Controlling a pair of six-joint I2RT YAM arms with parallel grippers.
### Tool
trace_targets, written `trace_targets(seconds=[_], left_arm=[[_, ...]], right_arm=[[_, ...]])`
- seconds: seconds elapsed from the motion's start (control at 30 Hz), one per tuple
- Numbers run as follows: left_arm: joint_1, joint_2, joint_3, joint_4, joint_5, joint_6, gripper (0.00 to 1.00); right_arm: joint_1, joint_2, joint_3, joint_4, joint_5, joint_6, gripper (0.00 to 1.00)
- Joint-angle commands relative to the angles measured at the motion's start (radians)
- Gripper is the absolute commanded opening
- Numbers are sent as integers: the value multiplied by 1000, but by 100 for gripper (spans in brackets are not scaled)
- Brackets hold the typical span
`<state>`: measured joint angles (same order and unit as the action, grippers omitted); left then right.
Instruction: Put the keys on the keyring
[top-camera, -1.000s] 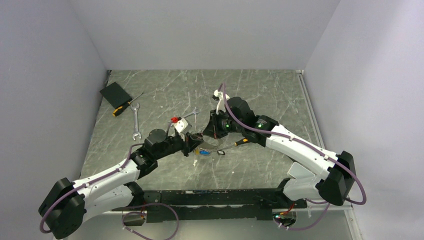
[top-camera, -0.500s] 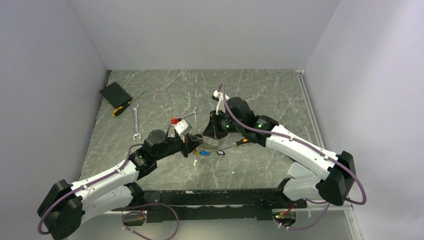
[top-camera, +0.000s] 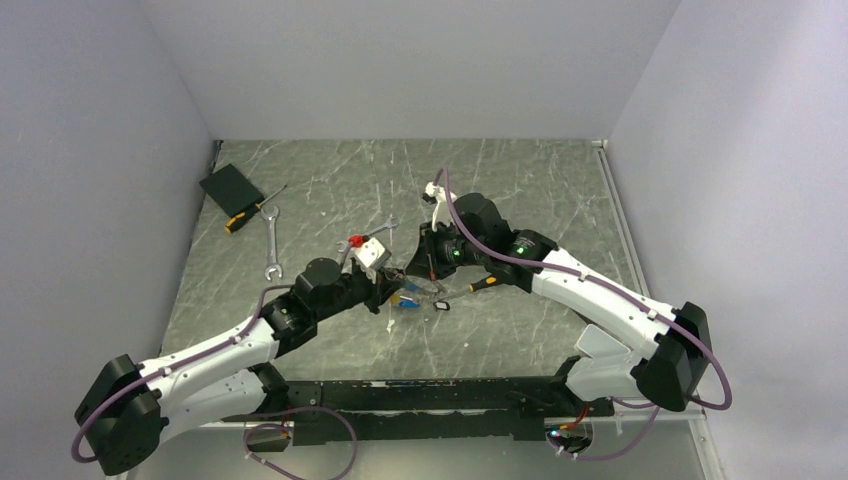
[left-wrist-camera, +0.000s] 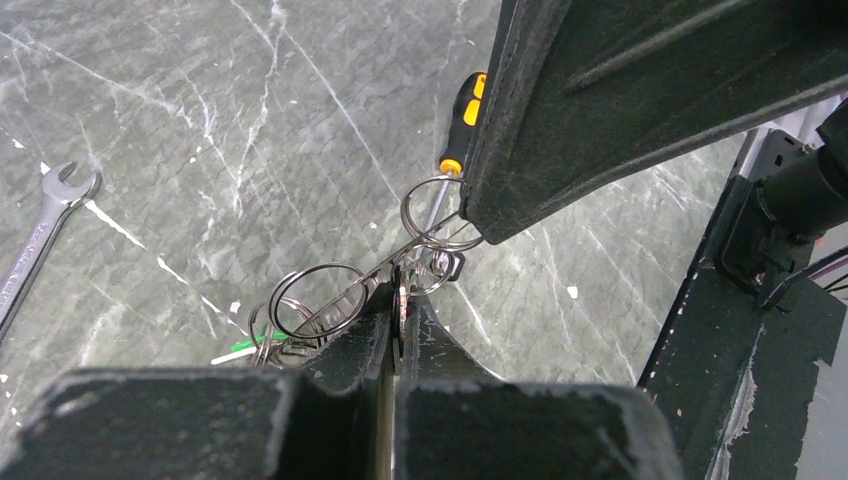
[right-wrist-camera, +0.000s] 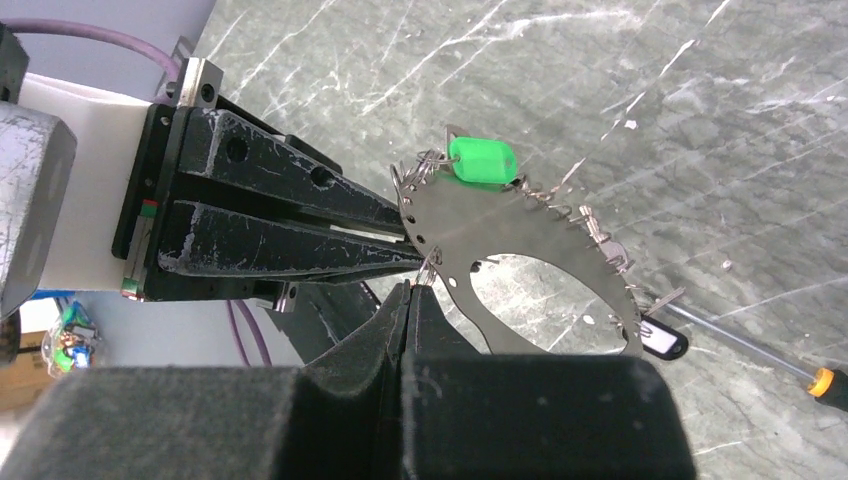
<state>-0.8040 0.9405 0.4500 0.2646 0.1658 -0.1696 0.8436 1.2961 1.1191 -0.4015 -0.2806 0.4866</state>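
The keyring (right-wrist-camera: 520, 235) is a flat silver oval hoop with small rings along its outer edge, held above the table. A green key head (right-wrist-camera: 482, 160) hangs at its top edge. My left gripper (left-wrist-camera: 402, 300) is shut on the hoop's edge, seen edge-on between the jaws. My right gripper (right-wrist-camera: 412, 290) is shut on a small split ring (left-wrist-camera: 440, 215) at the hoop's edge beside the left fingers (right-wrist-camera: 280, 225). Both grippers meet mid-table in the top view, the left gripper (top-camera: 393, 288) and the right gripper (top-camera: 428, 272). Blue and yellow keys (top-camera: 408, 297) hang below.
A black key tag (right-wrist-camera: 662, 338) and an orange-handled screwdriver (top-camera: 483, 283) lie just right of the grippers. A wrench (top-camera: 273, 245), a second screwdriver (top-camera: 245, 215) and a black box (top-camera: 230, 187) lie far left. Another wrench (top-camera: 385, 228) lies behind the left wrist.
My left arm has crept a little forward and to the right, and the key cluster has shifted slightly with it. My right arm has hardly moved.
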Motion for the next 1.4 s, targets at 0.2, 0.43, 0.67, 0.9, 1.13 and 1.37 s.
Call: trace_targets(seconds=[0.2, 0.43, 0.67, 0.9, 1.13, 1.37], left_arm=[[-32, -3, 62, -94, -159, 96, 0], [-66, -9, 32, -73, -158, 105, 0], [-97, 12, -23, -34, -163, 73, 0], [-135, 55, -81, 24, -164, 35, 0], [-173, 94, -111, 56, -243, 11, 0], [-184, 72, -110, 45, -296, 31, 0]], right_arm=[[-43, 65, 93, -110, -105, -1, 0], [-82, 151, 161, -193, -126, 3, 0], [-87, 187, 135, -176, -202, 30, 0], [-86, 204, 109, -208, -230, 37, 0], [-84, 212, 58, -208, -230, 59, 0], [-74, 244, 76, -253, -231, 50, 0]])
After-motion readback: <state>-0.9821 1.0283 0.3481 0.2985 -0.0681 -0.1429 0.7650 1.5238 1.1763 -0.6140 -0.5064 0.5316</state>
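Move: The keyring plate is held at its rim between both hands. Its middle lies about 2 cm ahead of the left fingers, 4 cm to their right and 5 cm below; from the right fingers it is roughly 2 cm ahead, 2 cm to the left and 6 cm below. On the table, the screwdriver lies some 7 cm ahead of the right hand, 14 cm to its right and 18 cm below. Keep both grippers shut on the small rings at the keyring plate's rim and lower them together about 7 cm towards the table, drawing both back some 2 cm mostly in the later part. As they sink, tilt the right wrist steadily by roughly 25 degrees, its forward side tipping down, and roll the left about 10 degrees, its left side rising. ##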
